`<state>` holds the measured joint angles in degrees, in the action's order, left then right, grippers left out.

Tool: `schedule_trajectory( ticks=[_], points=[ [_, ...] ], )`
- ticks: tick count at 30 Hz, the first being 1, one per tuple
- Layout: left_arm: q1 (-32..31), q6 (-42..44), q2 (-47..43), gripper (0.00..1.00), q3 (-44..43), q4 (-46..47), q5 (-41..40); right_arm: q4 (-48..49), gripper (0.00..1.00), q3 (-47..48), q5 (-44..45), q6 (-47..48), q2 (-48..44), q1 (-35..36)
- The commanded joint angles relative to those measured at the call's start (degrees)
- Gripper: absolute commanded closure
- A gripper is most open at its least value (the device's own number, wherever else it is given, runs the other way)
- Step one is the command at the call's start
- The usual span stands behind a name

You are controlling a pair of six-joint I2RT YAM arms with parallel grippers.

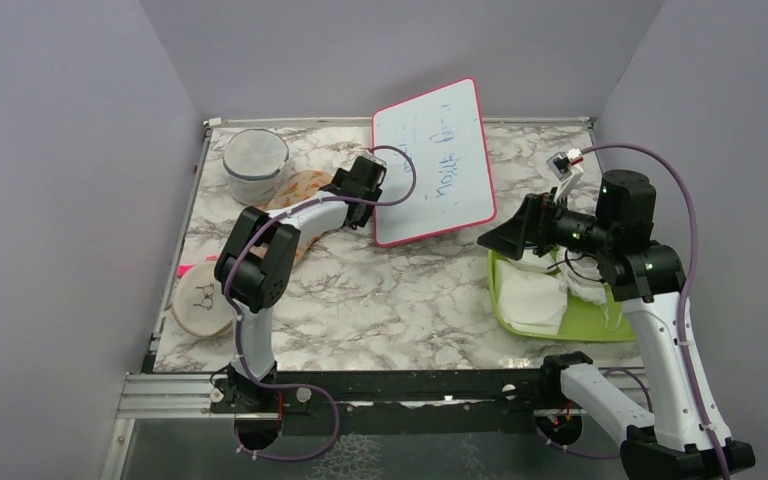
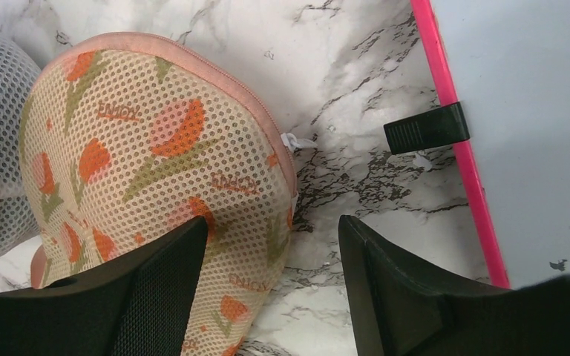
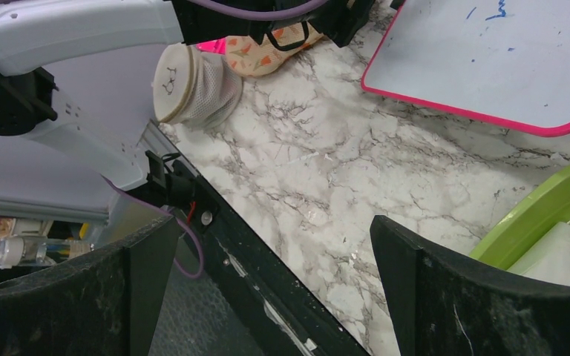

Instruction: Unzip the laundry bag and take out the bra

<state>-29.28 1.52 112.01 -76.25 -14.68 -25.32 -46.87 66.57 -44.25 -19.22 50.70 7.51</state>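
The peach-pink laundry bag (image 1: 305,188) with orange and green motifs lies flat at the back left of the table. In the left wrist view the laundry bag (image 2: 156,156) fills the left half; its zip runs along the pink edge, and a small white pull tab (image 2: 297,141) sticks out to the right. My left gripper (image 2: 273,219) hangs over the bag's right edge, open, one finger above the mesh and the other above bare marble. My right gripper (image 1: 505,240) is held up over the right side, wide open and empty, also seen as the right gripper (image 3: 274,219). The bra is hidden.
A pink-framed whiteboard (image 1: 432,170) lies just right of the bag, with a black clip (image 2: 427,127) on its edge. A round white mesh cylinder (image 1: 255,165) stands behind the bag. A white disc pouch (image 1: 203,300) lies front left. A green tray (image 1: 600,320) holds white garments.
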Motion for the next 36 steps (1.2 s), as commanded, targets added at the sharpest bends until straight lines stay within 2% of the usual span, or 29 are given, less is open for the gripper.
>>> schedule_trajectory(
  ticks=[1,4,8,18,20,22,29,36],
  points=[
    [-0.1,2.0,0.5,0.42,-0.8,1.5,-2.4,-1.1,0.0,0.2,-0.7,0.5,-0.7,0.3],
    [-0.1,2.7,1.7,0.43,-1.0,1.5,-2.5,-1.2,0.0,0.0,-1.5,0.3,-1.1,0.3],
    [-0.1,3.0,2.2,0.51,-0.8,1.5,-3.0,-1.4,0.01,-0.9,-1.6,0.3,-1.9,0.3],
    [-0.2,3.4,-2.5,0.87,1.2,2.2,-3.8,0.1,0.0,-6.5,-2.4,0.7,-4.3,0.3],
    [-0.2,2.8,-4.8,0.9,2.9,2.9,-2.9,0.8,0.0,-7.9,-2.5,0.9,-4.4,0.3],
    [-0.5,2.3,-7.1,1.0,4.6,3.2,-1.8,1.0,0.0,-8.4,-2.6,1.2,-4.2,0.3],
    [-3.2,0.7,-16.4,1.0,10.2,3.4,4.3,1.4,0.0,-8.4,-4.4,3.0,-2.6,0.4],
    [-5.2,-5.3,-28.3,1.0,17.1,-0.4,16.9,3.2,0.01,-9.2,-6.3,5.5,0.5,2.1]
  ],
)
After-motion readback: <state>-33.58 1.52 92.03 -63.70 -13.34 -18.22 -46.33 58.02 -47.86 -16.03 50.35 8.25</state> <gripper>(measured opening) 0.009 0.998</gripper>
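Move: The laundry bag's right edge already lies between the left hand's half-open fingers. The bag's middle is some 9 cm to the left, level fore and aft, and about 1 cm lower. The zip pull stands about 4 cm ahead, the board clip about 5 cm right and 4 cm ahead, and the mesh tub some 17 cm left and 9 cm ahead. From the right hand, the bag's middle is roughly 33 cm left, 24 cm ahead and 27 cm below. The left fingers pinch the edge of the laundry bag just behind the zip pull, closing from half open to shut while the hand barely shifts. Then the hand lifts about 7 cm, drawing back some 6 cm and a little right with the mesh still gripped, and turns roughly 10 degrees clockwise. The empty right hand sinks about 5 cm, fingers wide open. ##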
